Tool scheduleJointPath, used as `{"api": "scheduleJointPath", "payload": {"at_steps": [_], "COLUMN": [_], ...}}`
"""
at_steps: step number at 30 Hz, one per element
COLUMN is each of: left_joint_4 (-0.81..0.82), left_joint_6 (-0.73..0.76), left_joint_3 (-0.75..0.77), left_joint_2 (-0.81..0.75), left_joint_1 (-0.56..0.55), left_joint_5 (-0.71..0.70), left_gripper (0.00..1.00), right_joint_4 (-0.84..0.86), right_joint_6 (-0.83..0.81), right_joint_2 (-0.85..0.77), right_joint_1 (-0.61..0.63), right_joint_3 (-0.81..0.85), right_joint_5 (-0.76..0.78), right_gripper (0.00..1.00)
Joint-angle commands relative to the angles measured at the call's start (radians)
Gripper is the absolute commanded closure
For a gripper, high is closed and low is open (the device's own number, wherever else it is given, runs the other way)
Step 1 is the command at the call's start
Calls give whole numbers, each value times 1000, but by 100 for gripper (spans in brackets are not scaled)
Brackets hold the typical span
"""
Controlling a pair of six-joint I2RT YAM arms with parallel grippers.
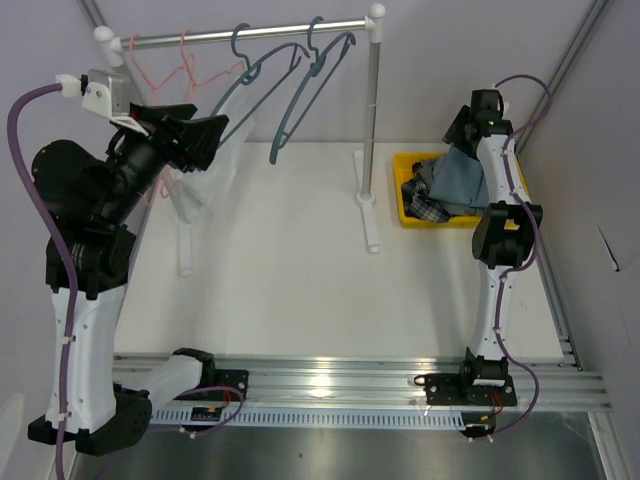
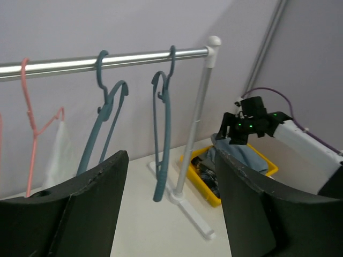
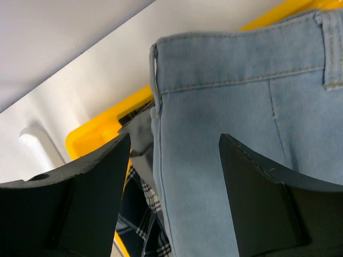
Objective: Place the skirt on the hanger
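A light-blue denim skirt (image 1: 462, 178) lies on top of a clothes pile in a yellow bin (image 1: 408, 165) at the back right. My right gripper (image 1: 458, 135) hangs just above it, open, with the skirt (image 3: 230, 107) filling the gap below its jaws (image 3: 174, 140); it grips nothing. Two teal hangers (image 1: 300, 90) hang on the steel rail (image 1: 250, 35). My left gripper (image 1: 215, 135) is raised left of them, open and empty. In the left wrist view (image 2: 170, 160) it faces the right-hand teal hanger (image 2: 163, 134).
Pink hangers (image 1: 165, 65) and a white cloth (image 2: 59, 155) hang at the rail's left end. The rack's right post (image 1: 372, 110) and white foot (image 1: 368, 215) stand between the hangers and the bin. A plaid garment (image 3: 142, 214) lies under the skirt.
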Motion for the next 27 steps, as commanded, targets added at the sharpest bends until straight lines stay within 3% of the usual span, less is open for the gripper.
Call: {"api": "scheduleJointPath", "payload": {"at_steps": [1,10,16,17,20,27], "left_joint_4": [33,21,24,24,21,21], "left_joint_6": [-10,-3,11,17,31,40], "left_joint_3": [1,11,-13,-13,-10,-7], "left_joint_2": [-16,-14,-2,2,39,114], "left_joint_1": [-39,-125,-192,-203,-251,-284], "left_joint_5": [36,82,83,86,86,161], "left_gripper": [28,29,29,29,29,30], "right_joint_4": [-41,-30,5,8,21,58], "right_joint_6": [-57,-123,-126,-123,-103,-90], "right_joint_2": [44,99,58,49,-23,-163], "right_joint_1": [17,25,18,15,-3,-23], "right_joint_3": [91,77,34,34,36,37], "right_joint_5": [90,163,205,206,208,199], "right_gripper": [27,31,73,84,97,100]}}
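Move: Below and behind the open right hand lies the denim skirt, its middle about 7 cm back, 4 cm right and 7 cm down, with the waistband end nearest the fingers. The yellow box holding it is centred roughly 9 cm back, 3 cm right and 11 cm down. A dark checked cloth lies some 13 cm back, 5 cm left and 10 cm down. From the left hand the skirt lies about 28 cm ahead, 56 cm right and 47 cm below. Sinking about 4 cm onto the skirt, the right hand shuts its open fingers and pinches the denim near the side seam, just under the waistband. It then rises some 5 cm, easing right, still pinching. The left hand, empty and open, swings about 10 cm right, away from the hung white skirt, turning some 20 degrees clockwise and dipping slightly late on. ##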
